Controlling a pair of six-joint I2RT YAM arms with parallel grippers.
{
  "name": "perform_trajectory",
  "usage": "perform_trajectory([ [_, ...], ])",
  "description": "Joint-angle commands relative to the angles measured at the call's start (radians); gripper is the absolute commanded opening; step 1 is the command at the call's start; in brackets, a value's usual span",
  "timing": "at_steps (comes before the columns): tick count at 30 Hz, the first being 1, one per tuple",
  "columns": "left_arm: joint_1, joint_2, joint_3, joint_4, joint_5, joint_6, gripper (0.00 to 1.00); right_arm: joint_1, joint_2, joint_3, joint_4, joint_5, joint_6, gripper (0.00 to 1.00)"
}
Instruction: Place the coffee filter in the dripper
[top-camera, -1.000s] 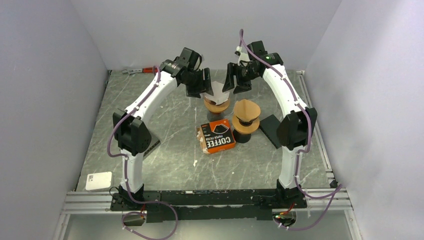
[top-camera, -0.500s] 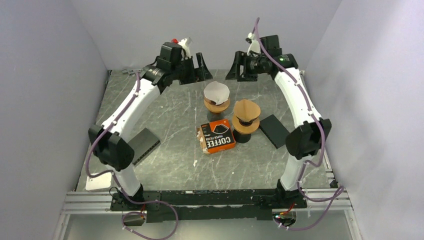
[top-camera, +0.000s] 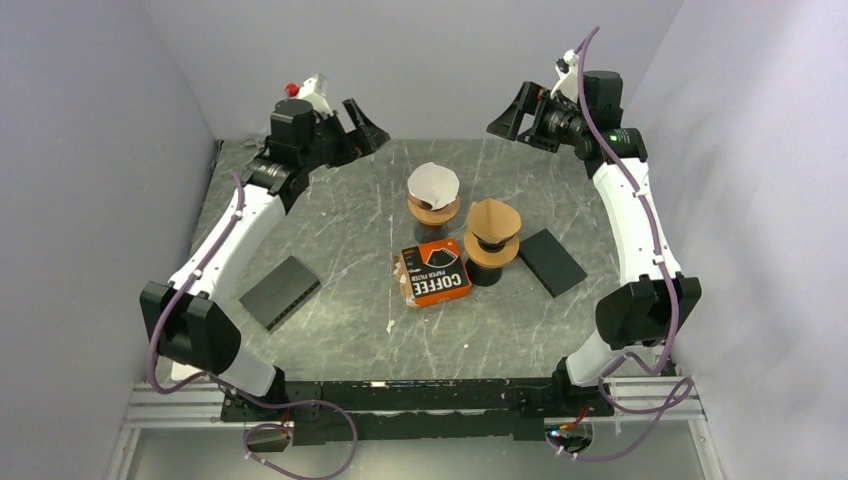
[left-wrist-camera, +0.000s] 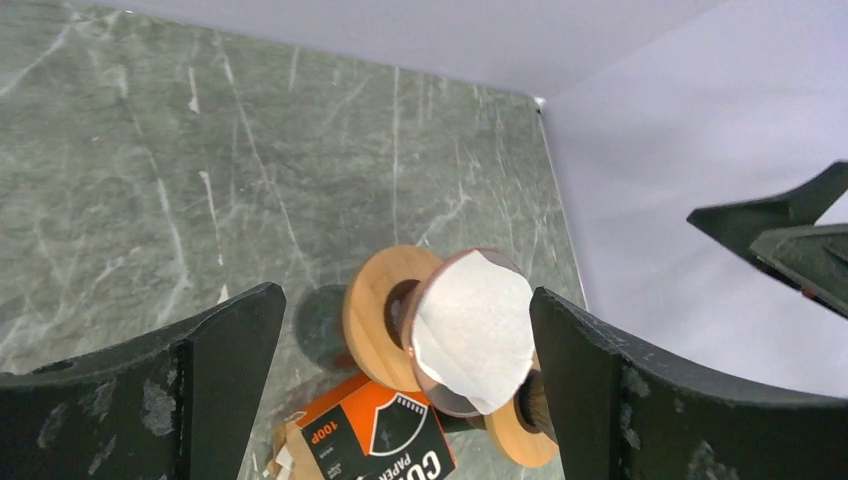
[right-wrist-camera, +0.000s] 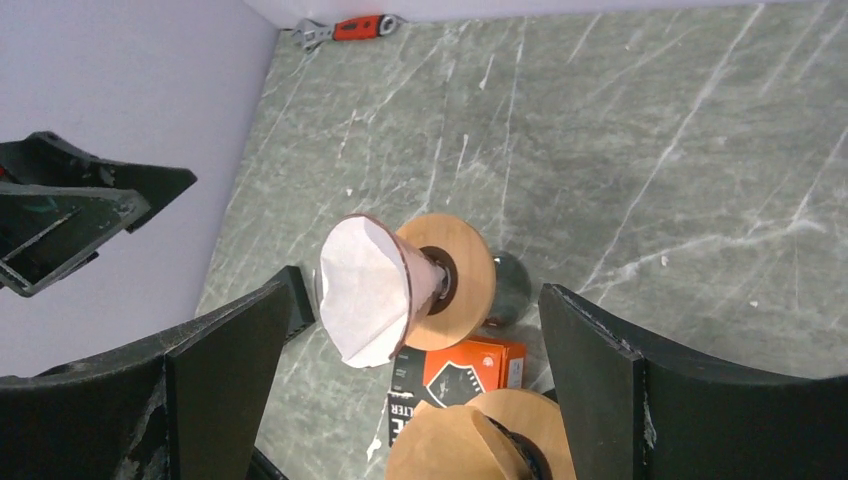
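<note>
A white paper coffee filter (top-camera: 433, 184) sits opened in the glass dripper (top-camera: 433, 211) with a wooden collar, at the middle back of the table. The wrist views show the same filter (left-wrist-camera: 472, 330) (right-wrist-camera: 360, 290) in the same dripper (left-wrist-camera: 375, 315) (right-wrist-camera: 465, 280). My left gripper (top-camera: 362, 118) hangs high at the back left, clear of it, open and empty (left-wrist-camera: 405, 300). My right gripper (top-camera: 508, 115) hangs high at the back right, also open and empty (right-wrist-camera: 415, 295).
A second dripper (top-camera: 493, 228) holding a brown filter stands just right of the first. An orange coffee filter box (top-camera: 435, 272) lies in front of the first and left of the second. Black blocks lie at the left (top-camera: 280, 292) and right (top-camera: 551, 262). A red-handled tool (right-wrist-camera: 350, 27) rests at the back left corner.
Both grippers have let go of the white filter, opened wide and pulled up and outward toward the back corners. The filter stays in the dripper.
</note>
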Motion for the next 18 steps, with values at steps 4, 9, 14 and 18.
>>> perform_trajectory([
  [4,0.107,-0.112,-0.135,0.143,-0.010,-0.064,0.99,-0.020,-0.057,-0.062,0.081,0.095,0.025,1.00],
  [9,0.175,-0.171,-0.245,0.140,-0.059,0.005,1.00,-0.023,-0.159,-0.227,0.217,0.317,0.019,1.00],
  [14,0.225,-0.232,-0.389,0.165,-0.122,0.140,1.00,-0.023,-0.302,-0.490,0.413,0.605,-0.021,1.00],
  [18,0.240,-0.296,-0.527,0.226,-0.232,0.232,1.00,-0.022,-0.422,-0.703,0.572,0.788,-0.087,1.00],
])
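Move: Both hands are empty. From the left hand, the white coffee filter in its dripper lies about 13 cm to the right, 3 cm back and 15 cm below. The coffee box is about 13 cm to the right and 13 cm back, some 31 cm down. From the right hand, the white filter is about 13 cm to the left, 3 cm back and 16 cm below; the brown filter sits some 3 cm left, 11 cm back and 17 cm below. Outward and down, both hands draw apart, away from the white filter, with fingers staying wide open and touching nothing. The left goes about 13 cm left while sinking, turning some 20 degrees counter-clockwise; the right first mostly sinks, then swings right faster, ending roughly 10 cm out and 6 cm lower, turned nearly 30 degrees clockwise. ##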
